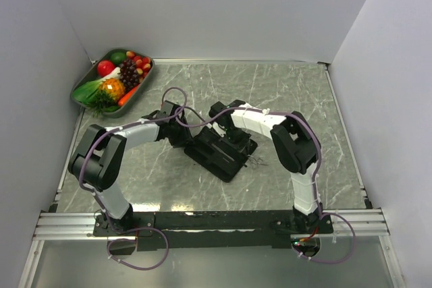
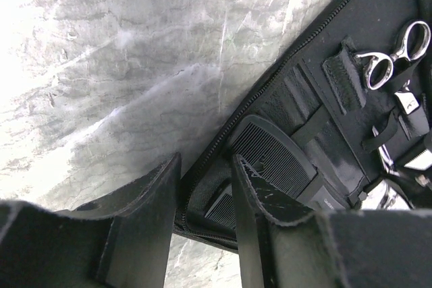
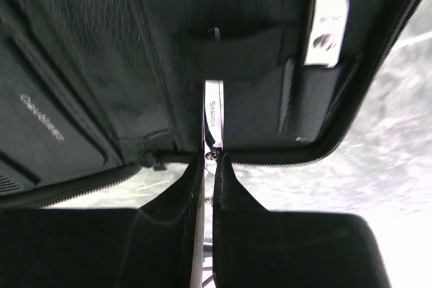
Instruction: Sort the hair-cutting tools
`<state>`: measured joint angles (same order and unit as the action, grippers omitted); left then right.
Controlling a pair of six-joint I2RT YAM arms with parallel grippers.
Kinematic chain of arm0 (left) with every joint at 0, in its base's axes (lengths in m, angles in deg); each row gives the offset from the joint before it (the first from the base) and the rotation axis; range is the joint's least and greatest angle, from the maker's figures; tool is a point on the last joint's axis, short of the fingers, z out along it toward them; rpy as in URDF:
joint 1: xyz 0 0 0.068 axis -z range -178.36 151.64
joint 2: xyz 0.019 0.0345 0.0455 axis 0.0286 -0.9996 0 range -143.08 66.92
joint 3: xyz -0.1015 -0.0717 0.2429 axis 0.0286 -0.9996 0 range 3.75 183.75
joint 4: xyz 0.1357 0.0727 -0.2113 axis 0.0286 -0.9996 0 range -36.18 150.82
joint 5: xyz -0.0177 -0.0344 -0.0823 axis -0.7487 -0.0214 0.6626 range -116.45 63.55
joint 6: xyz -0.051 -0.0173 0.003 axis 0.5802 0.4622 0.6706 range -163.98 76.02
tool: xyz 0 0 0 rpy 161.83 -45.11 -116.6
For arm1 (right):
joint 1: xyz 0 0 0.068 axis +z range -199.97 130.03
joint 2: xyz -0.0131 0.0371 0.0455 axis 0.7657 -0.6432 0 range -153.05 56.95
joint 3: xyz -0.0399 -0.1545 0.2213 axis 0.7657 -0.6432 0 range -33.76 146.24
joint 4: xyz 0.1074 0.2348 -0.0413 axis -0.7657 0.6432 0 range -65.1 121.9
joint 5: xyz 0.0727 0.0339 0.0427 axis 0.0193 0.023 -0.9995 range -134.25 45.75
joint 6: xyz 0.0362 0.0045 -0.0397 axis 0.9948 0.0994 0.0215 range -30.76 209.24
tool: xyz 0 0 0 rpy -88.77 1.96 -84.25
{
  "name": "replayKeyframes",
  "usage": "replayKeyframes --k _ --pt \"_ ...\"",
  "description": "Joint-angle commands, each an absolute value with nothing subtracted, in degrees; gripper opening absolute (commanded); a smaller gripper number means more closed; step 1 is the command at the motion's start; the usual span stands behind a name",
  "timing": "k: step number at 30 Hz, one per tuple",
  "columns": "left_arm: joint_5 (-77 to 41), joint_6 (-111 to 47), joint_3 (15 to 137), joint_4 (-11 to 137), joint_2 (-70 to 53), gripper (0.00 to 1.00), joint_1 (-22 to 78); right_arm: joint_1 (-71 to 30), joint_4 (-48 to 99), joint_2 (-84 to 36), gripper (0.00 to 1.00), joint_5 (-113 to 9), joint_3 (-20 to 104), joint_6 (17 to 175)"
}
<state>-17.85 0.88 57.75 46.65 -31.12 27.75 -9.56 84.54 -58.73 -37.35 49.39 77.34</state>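
A black pouch (image 1: 219, 154) lies open mid-table. In the left wrist view it holds one pair of silver scissors (image 2: 393, 57) strapped by the ring handles, and two black combs (image 2: 273, 158) (image 2: 223, 210) tucked near its corner. My left gripper (image 2: 206, 197) straddles the pouch's zippered rim (image 2: 202, 166), one finger outside and one inside, part open around that rim. My right gripper (image 3: 210, 161) is shut on the blade of a second pair of silver scissors (image 3: 213, 114). The blade's tip reaches into a pouch slot (image 3: 243, 65), and the ring handles (image 1: 255, 161) stick out past the pouch's right edge.
A grey tray (image 1: 78, 90) of toy fruit and vegetables sits at the back left corner. White walls close the table on three sides. Marble tabletop (image 1: 317, 112) surrounds the pouch.
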Motion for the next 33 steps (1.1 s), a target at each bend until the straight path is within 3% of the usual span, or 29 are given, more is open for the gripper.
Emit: replayKeyframes --k 1,20,33 --pt "-18.1 0.8 55.0 46.0 -30.2 0.43 28.9 -8.3 82.2 -61.0 0.00 -34.5 53.9 72.6" --pt "-18.0 -0.5 55.1 45.3 -30.0 0.42 28.9 -3.1 78.9 -67.9 0.00 -36.9 62.6 68.2" --pt "-18.6 0.0 54.1 45.2 -29.1 0.42 28.9 -4.8 78.0 -68.8 0.00 -32.6 63.3 78.3"
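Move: The right fingers hold the scissors near their pivot at the case's near-right edge, blades already under an elastic loop centred about 5 cm ahead and 5 cm left. The padded flap lies some 9 cm ahead and 9 cm left of the hand, the stored scissors about 9 cm ahead and 7 cm left, and the combs level with it, 12 cm left. From the left hand the loop is roughly 17 cm right and 1 cm ahead. Still pinching the scissors, the right hand slides their blades on through the elastic loop and under the padded flap, skimming level over the case about 6 cm: forward and left at first, then mostly left, then nearly settling. It turns some 10 degrees counter-clockwise on the way. The left hand stays put, its part-open fingers straddling the case's left corner and seeming to hold it against the push. ##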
